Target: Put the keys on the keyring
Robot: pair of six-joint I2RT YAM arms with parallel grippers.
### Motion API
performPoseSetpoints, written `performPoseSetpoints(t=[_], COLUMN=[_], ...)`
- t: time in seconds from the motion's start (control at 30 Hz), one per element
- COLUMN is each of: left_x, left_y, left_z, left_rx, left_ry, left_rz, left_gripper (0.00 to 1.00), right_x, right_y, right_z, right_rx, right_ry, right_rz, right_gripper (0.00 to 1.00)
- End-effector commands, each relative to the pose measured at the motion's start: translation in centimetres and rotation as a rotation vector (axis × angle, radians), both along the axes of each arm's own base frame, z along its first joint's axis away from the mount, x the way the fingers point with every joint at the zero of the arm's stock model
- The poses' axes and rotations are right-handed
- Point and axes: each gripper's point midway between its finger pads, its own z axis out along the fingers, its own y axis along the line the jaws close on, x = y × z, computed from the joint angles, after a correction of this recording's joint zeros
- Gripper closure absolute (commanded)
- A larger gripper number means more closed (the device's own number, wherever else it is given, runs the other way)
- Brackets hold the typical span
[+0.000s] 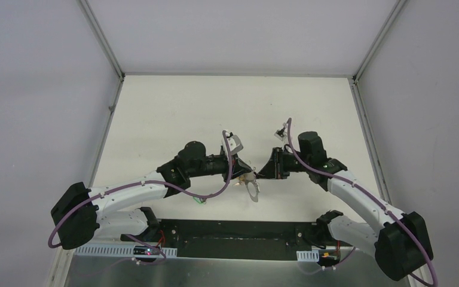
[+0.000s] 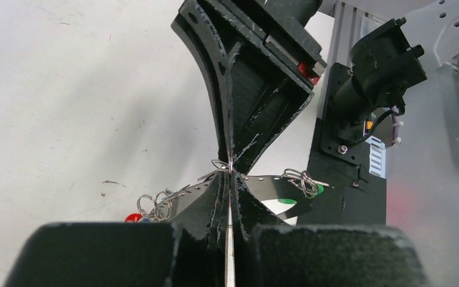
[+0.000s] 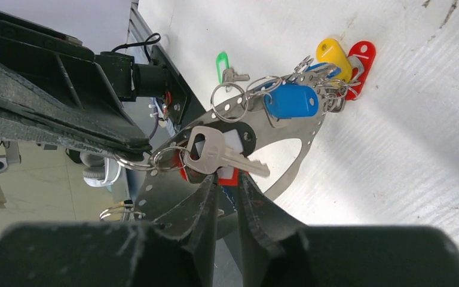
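Observation:
The keyring (image 3: 302, 152) is a flat grey metal band with holes (image 1: 252, 189), held up between both arms. My left gripper (image 2: 230, 172) is shut on a small split ring (image 3: 134, 160) at the band's near end. My right gripper (image 3: 228, 179) is opening its fingers around the red tag (image 3: 227, 175) of a silver key (image 3: 221, 150) hanging there. The blue-tagged key (image 3: 291, 100) hangs on the band's far end, next to yellow (image 3: 333, 55) and red (image 3: 362, 58) tags. The green-tagged key (image 3: 223, 64) lies apart on the table (image 1: 200, 202).
More split rings (image 2: 155, 205) dangle from the band on either side of my left fingers. The black base plate (image 1: 233, 230) and arm mounts run along the near table edge. White walls with metal posts (image 1: 101, 39) enclose the table.

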Motion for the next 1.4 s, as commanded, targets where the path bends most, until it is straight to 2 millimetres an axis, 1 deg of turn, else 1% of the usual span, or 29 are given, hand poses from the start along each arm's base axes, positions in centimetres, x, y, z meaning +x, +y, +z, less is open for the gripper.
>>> performPoseSetpoints(t=[0.0,0.03,0.1,0.13,0.17,0.23,0.37,0.43,0.6,0.63,0.7,0.77,0.83,0.97,1.03,1.13,1.17,1.37], left_x=[-0.8,-0.8,-1.0,-1.0,-1.1,-1.3,-1.9,-2.3,-3.3,-3.5,-3.9,-4.1,-4.0,-3.8,-3.3,-2.2,-1.9,-0.6], left_y=[-0.3,-0.2,-0.1,0.0,0.1,0.3,0.5,0.5,0.8,0.9,1.1,1.3,1.5,1.8,1.9,2.0,2.1,1.8], left_z=[2.6,2.7,2.9,2.9,3.1,3.5,4.2,4.4,4.5,4.4,4.6,4.7,4.9,5.1,4.9,3.7,2.8,-0.4], left_rx=[-0.084,-0.084,-0.089,-0.09,-0.094,-0.104,-0.127,-0.135,-0.147,-0.148,-0.157,-0.161,-0.163,-0.161,-0.148,-0.085,-0.05,0.05], left_ry=[-0.067,-0.071,-0.081,-0.086,-0.095,-0.122,-0.184,-0.219,-0.312,-0.331,-0.369,-0.395,-0.415,-0.42,-0.397,-0.322,-0.288,-0.158], left_rz=[-0.037,-0.038,-0.04,-0.04,-0.042,-0.052,-0.086,-0.112,-0.169,-0.178,-0.195,-0.2,-0.194,-0.173,-0.141,-0.081,-0.066,-0.006], left_gripper=[1.0,1.0,1.0,1.0,1.0,1.0,1.0,1.0,1.0,1.0,1.0,1.0,1.0,1.0,1.0,1.0,1.0,1.0], right_x=[0.0,-0.1,-0.3,-0.3,-0.3,-0.3,-0.5,-0.5,-1.4,-1.5,-1.8,-2.2,-2.5,-2.6,-2.3,-1.7,-1.6,-1.3], right_y=[-0.6,-0.7,-1.0,-1.2,-1.3,-1.5,-1.1,-0.9,-0.4,-0.4,-0.4,-0.3,-0.2,0.3,0.3,0.2,0.1,-0.2], right_z=[2.1,2.7,3.9,4.5,5.2,6.6,8.7,9.3,10.6,10.8,11.2,11.3,11.2,10.6,10.2,9.5,9.2,7.2], right_rx=[0.001,0.009,0.019,0.025,0.032,0.053,0.126,0.158,0.267,0.276,0.294,0.307,0.312,0.309,0.292,0.254,0.241,0.183], right_ry=[-0.121,-0.151,-0.216,-0.252,-0.292,-0.376,-0.518,-0.58,-0.777,-0.818,-0.888,-0.941,-0.963,-0.933,-0.91,-0.872,-0.856,-0.747], right_rz=[-0.009,-0.005,-0.01,-0.014,-0.017,-0.013,0.03,0.044,0.135,0.146,0.166,0.193,0.221,0.245,0.227,0.187,0.177,0.134], right_gripper=[0.77,0.73,0.58,0.53,0.5,0.5,0.48,0.48,0.45,0.41,0.38,0.38,0.39,0.48,0.48,0.45,0.44,0.4])
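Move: The silver key on the split ring hangs right at the right hand's slightly parted fingertips, about 1 cm ahead, left and above; from the left hand, which pinches the ring, that key is some 5 cm lower and 1 cm to the right, level fore and aft. The grey keyring band's middle is about 3 cm left of the right hand and 2 cm above it, neither ahead nor back; the blue tag is some 4 cm ahead and 3 cm left, about level in height. The silver key and its red tag are left hanging from the left fingers as the right hand opens to over half and backs off upward, some 9 cm before easing down a little, rolling about 45 degrees, forward side up, with its fingers still pointing left. The left hand keeps its pinch, drawing the keyring back about 3 cm and slightly left, then coming partly forward and dipping 3 cm. ##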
